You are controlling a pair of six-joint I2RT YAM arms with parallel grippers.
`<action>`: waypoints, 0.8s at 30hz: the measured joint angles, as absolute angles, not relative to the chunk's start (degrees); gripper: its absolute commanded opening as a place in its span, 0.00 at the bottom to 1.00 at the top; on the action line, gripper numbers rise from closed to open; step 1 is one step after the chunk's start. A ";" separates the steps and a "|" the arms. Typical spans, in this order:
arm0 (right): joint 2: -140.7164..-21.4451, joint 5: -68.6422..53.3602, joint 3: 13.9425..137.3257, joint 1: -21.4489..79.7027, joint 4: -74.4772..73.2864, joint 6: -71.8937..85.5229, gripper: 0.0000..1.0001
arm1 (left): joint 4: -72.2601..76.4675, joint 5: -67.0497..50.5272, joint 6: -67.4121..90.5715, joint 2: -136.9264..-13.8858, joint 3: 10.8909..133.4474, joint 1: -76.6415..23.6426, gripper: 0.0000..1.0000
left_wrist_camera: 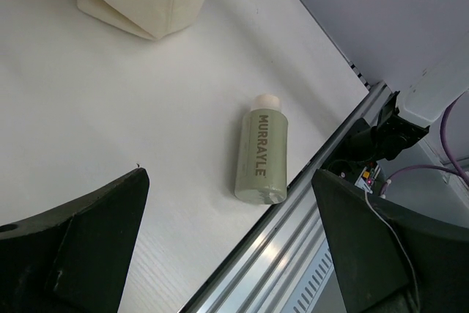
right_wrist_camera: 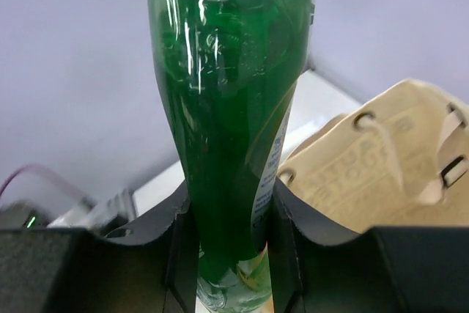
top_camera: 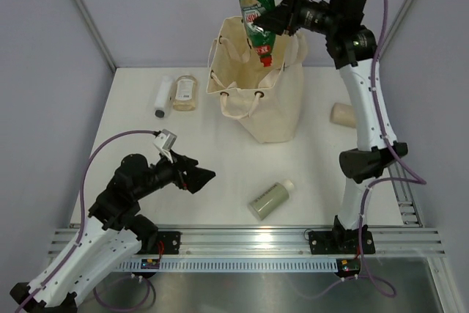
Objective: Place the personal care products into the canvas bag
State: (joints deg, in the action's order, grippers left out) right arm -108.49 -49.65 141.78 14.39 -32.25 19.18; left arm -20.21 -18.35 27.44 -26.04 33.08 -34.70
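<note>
My right gripper [top_camera: 275,20] is shut on a dark green labelled bottle [top_camera: 256,9], held cap-down over the open mouth of the cream canvas bag [top_camera: 264,97]. In the right wrist view the green bottle [right_wrist_camera: 227,108] fills the space between my fingers, with the bag [right_wrist_camera: 381,174] to the right. My left gripper [top_camera: 205,176] is open and empty, well above the table. A sage green bottle [top_camera: 270,199] lies to its right; it shows in the left wrist view [left_wrist_camera: 260,157]. A white tube [top_camera: 163,96] and an amber-beige bottle [top_camera: 185,92] lie left of the bag. A peach bottle [top_camera: 341,114] lies right of it.
An aluminium rail [top_camera: 249,243] runs along the table's near edge, just below the sage bottle. Grey walls close the table at the back and sides. The right arm's upright links [top_camera: 370,122] stand beside the peach bottle.
</note>
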 measured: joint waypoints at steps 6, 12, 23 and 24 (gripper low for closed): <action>-121.51 -23.77 146.28 20.95 -27.57 19.84 0.00 | -20.10 -17.76 26.89 -29.54 33.19 -34.70 0.99; -119.70 -4.82 128.25 22.37 -26.28 10.96 0.00 | -19.73 -17.67 26.57 -31.62 33.23 -34.70 0.99; -104.36 9.85 103.28 22.35 -27.31 -4.80 0.20 | -18.35 -17.43 27.42 -33.76 33.30 -34.70 0.99; -104.20 10.09 103.20 22.33 -27.33 -5.50 0.26 | -18.26 -17.52 27.70 -34.04 33.32 -34.70 0.99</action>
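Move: About 10 cm ahead of the right hand, 4 cm to its left and 20 cm below is the middle of the canvas bag's mouth; this hand already holds the green bottle. On the table nearly 50 cm beneath the right hand, the amber bottle lies some 12 cm farther out and 29 cm left, the beige bottle about level and 32 cm right. From the left hand, the bag's mouth is roughly 35 cm ahead, 13 cm right and 7 cm higher. Swinging the held green bottle out over the canvas bag, the right hand goes fast forward about 15 cm, then plunges some 25 cm down into the mouth while drawing right and a little back. Its wrist turns clockwise over 40 degrees and tips, so the fingers swing from pointing left to forward and down; they keep their grip. The left hand sinks and drifts forward slightly. ##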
